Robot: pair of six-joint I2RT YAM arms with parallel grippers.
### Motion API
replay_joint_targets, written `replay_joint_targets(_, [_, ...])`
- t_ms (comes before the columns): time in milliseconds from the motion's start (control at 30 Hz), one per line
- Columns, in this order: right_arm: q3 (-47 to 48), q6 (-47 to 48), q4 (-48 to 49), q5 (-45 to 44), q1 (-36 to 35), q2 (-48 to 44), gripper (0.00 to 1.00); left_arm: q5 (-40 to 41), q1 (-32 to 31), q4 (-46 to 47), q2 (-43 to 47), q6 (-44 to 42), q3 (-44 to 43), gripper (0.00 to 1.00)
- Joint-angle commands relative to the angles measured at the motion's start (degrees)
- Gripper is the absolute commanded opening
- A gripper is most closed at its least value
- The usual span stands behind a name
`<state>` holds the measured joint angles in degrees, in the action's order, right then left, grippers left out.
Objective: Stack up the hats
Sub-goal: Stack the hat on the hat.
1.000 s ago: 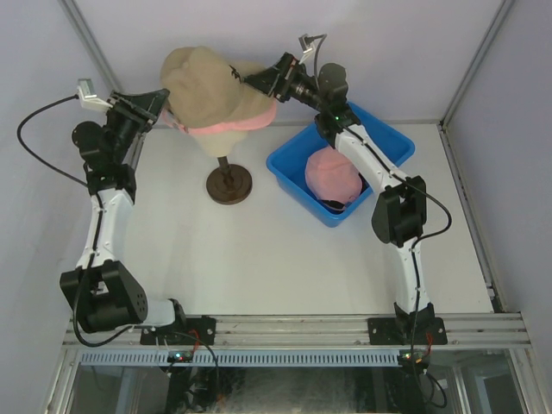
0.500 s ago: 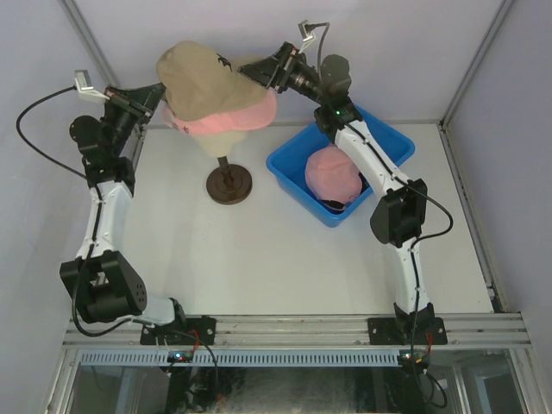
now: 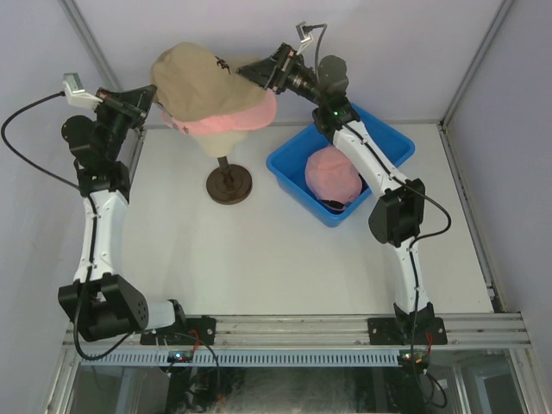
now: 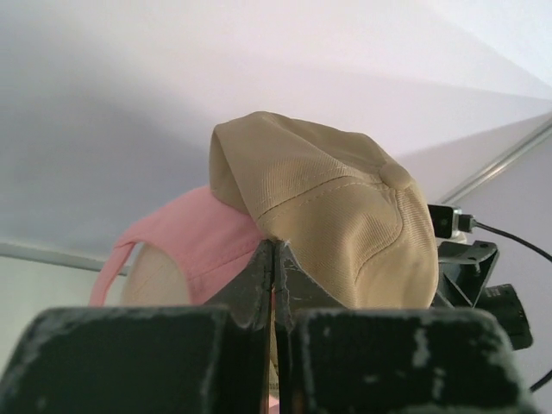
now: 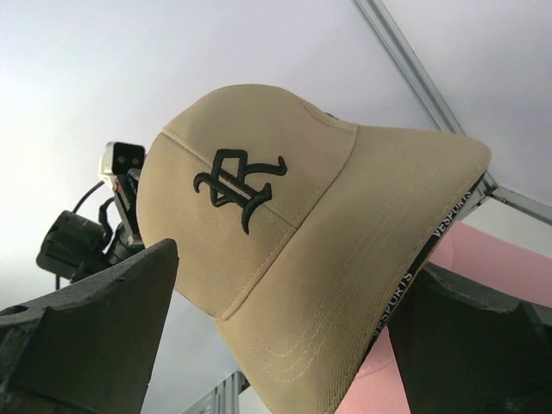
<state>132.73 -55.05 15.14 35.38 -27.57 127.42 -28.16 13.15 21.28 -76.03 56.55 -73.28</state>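
A tan cap (image 3: 198, 79) with a black logo hangs in the air between my two grippers, over a pink cap (image 3: 237, 121) that sits on the mannequin head. My left gripper (image 3: 148, 92) is shut on the tan cap's rear edge (image 4: 345, 207); its jaws (image 4: 274, 248) pinch the fabric. My right gripper (image 3: 259, 73) holds the brim (image 5: 345, 285), with its fingers (image 5: 103, 319) standing wide on either side of it. A second pink cap (image 3: 332, 172) lies in the blue bin, on top of a black cap (image 3: 335, 205).
The mannequin head (image 4: 155, 276) stands on a thin post with a round brown base (image 3: 228, 184) at the back of the table. The blue bin (image 3: 379, 138) sits to its right, under my right arm. Walls close off the back.
Both grippers have carried the tan cap up and a little to the left. More of the pink cap on the head now shows beneath it.
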Motion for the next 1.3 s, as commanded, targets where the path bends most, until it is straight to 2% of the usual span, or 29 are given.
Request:
replay_joint_targets(0, [2.28,0.14,1.04,-1.68,0.49,0.54,0.94,7.00,-0.23,-9.25,4.08,-7.90,-2.07,0.00])
replay_joint_targets(233, [4.88,0.14,0.00,-2.13,1.18,2.93,0.94,10.45,-3.11,-15.79,2.44,-12.83,-4.29,0.00])
replay_joint_targets(567, [2.30,0.14,0.23,-2.36,2.40,2.58,0.94,11.52,-4.68,-16.97,1.82,-14.59,-4.24,0.00])
replay_joint_targets(600, [1.80,0.14,0.24,-2.35,2.43,2.32,0.94,11.74,-4.72,-17.25,1.82,-14.74,-4.28,0.02])
replay_joint_targets(700, [-0.04,0.14,-0.04,-2.69,2.54,1.36,0.94,12.39,-4.75,-17.45,2.25,-14.81,-3.69,0.16])
replay_joint_targets(867, [0.35,0.14,-4.50,-3.95,2.78,0.83,0.94,12.74,-4.79,-17.45,2.34,-14.81,-3.34,0.23])
replay_joint_targets(1267, [1.63,0.14,-11.42,-7.12,2.83,0.55,0.94,13.83,-4.88,-18.54,2.64,-15.33,-3.43,0.26])
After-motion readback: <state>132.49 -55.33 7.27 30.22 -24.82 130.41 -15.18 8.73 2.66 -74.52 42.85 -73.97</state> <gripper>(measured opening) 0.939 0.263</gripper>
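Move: The tan hat's middle lies about 9 cm right, 3 cm ahead and 2 cm above the left gripper, whose closed fingers already hold its rim. From the open right gripper, that same middle is some 9 cm left, 3 cm back and 3 cm higher, the brim reaching between the fingers. Under it, the pink hat's middle is roughly 11 cm right, 2 cm ahead and 4 cm below the left gripper; from the right one, 7 cm left, 4 cm back, 3 cm down. Bring the left gripper down about 6 cm beside the pink hat, lowering the pinched tan rim, tipping the fingers down and turning them counter-clockwise; once low, part them a quarter to free the rim. Meanwhile take the right gripper, kept wide open, down about 6 cm and forward 5, drifting right, so its upper finger comes over the tan brim with the pink brim between the fingers. ##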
